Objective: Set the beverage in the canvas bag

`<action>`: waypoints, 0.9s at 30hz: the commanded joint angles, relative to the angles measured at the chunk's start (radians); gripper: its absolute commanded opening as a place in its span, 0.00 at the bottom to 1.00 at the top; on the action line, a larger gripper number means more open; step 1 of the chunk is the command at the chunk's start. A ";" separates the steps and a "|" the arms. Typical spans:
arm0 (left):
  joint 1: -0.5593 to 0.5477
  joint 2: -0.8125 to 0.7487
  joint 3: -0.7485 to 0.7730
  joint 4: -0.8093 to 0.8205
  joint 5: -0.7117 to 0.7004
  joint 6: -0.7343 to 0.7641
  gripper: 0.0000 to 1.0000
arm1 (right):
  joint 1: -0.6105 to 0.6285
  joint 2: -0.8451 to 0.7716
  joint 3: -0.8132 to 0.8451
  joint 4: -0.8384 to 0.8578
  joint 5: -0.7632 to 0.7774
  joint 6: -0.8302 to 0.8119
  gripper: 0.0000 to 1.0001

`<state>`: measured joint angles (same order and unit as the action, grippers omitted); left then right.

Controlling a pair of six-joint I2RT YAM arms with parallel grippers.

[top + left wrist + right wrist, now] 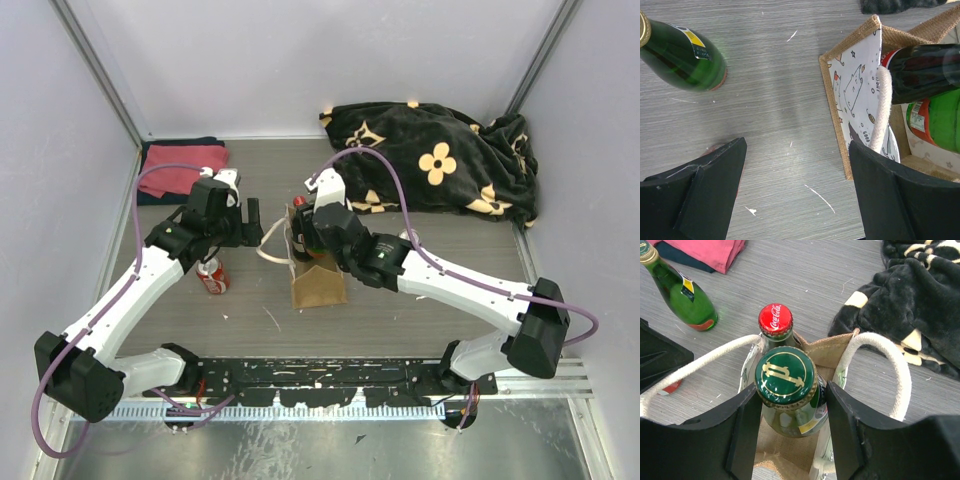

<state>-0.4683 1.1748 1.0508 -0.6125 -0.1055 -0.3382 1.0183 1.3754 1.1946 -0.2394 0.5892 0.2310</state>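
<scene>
The tan canvas bag (318,283) stands upright mid-table, with white rope handles (890,360). My right gripper (310,240) is over its mouth, shut on a green bottle with a green-and-gold cap (785,376) that is down inside the bag (827,352). A Coca-Cola bottle with a red cap (775,319) stands in the bag behind it. My left gripper (797,145) is open and empty just left of the bag (860,70), well above the table. Both bottles (940,120) show through the bag's mouth in the left wrist view.
A second green bottle (680,290) stands on the table left of the bag. A red can (212,277) sits under the left arm. Folded red cloth (183,165) lies back left. A black flower-print blanket (440,160) lies back right.
</scene>
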 commanded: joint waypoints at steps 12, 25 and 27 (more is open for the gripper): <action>0.004 -0.017 -0.043 0.014 0.011 -0.004 0.91 | -0.076 -0.009 -0.093 0.278 -0.007 0.039 0.01; 0.003 -0.019 -0.046 0.013 0.013 -0.004 0.91 | -0.101 0.074 -0.126 0.358 -0.034 0.046 0.01; 0.003 -0.020 -0.046 0.014 0.013 -0.002 0.91 | -0.101 0.081 -0.140 0.367 -0.029 0.049 0.01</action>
<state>-0.4683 1.1736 1.0241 -0.6109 -0.1047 -0.3386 0.9188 1.4788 1.0409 -0.0776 0.5365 0.2615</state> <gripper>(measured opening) 0.909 0.556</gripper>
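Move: I hold the green bottle by its neck above the canvas bag. The bag's middle is about 3 cm ahead of my right hand, 1 cm to its right and some 17 cm below. The cola bottle already stands in the bag, roughly 6 cm ahead, 3 cm left and 14 cm down; the purple can is on the table about 23 cm right, 6 cm ahead and 19 cm down. From my left hand the bag's middle lies some 14 cm right, level ahead-wise, 11 cm below. Keeping my right-hand grip on the green bottle's neck, I lower it about 8 cm deeper into the canvas bag, down past the right side of the cola bottle. On the way I ease roughly 3 cm forward and a little to the right, the wrist tipping only some 5 degrees; my fingers don't open. ##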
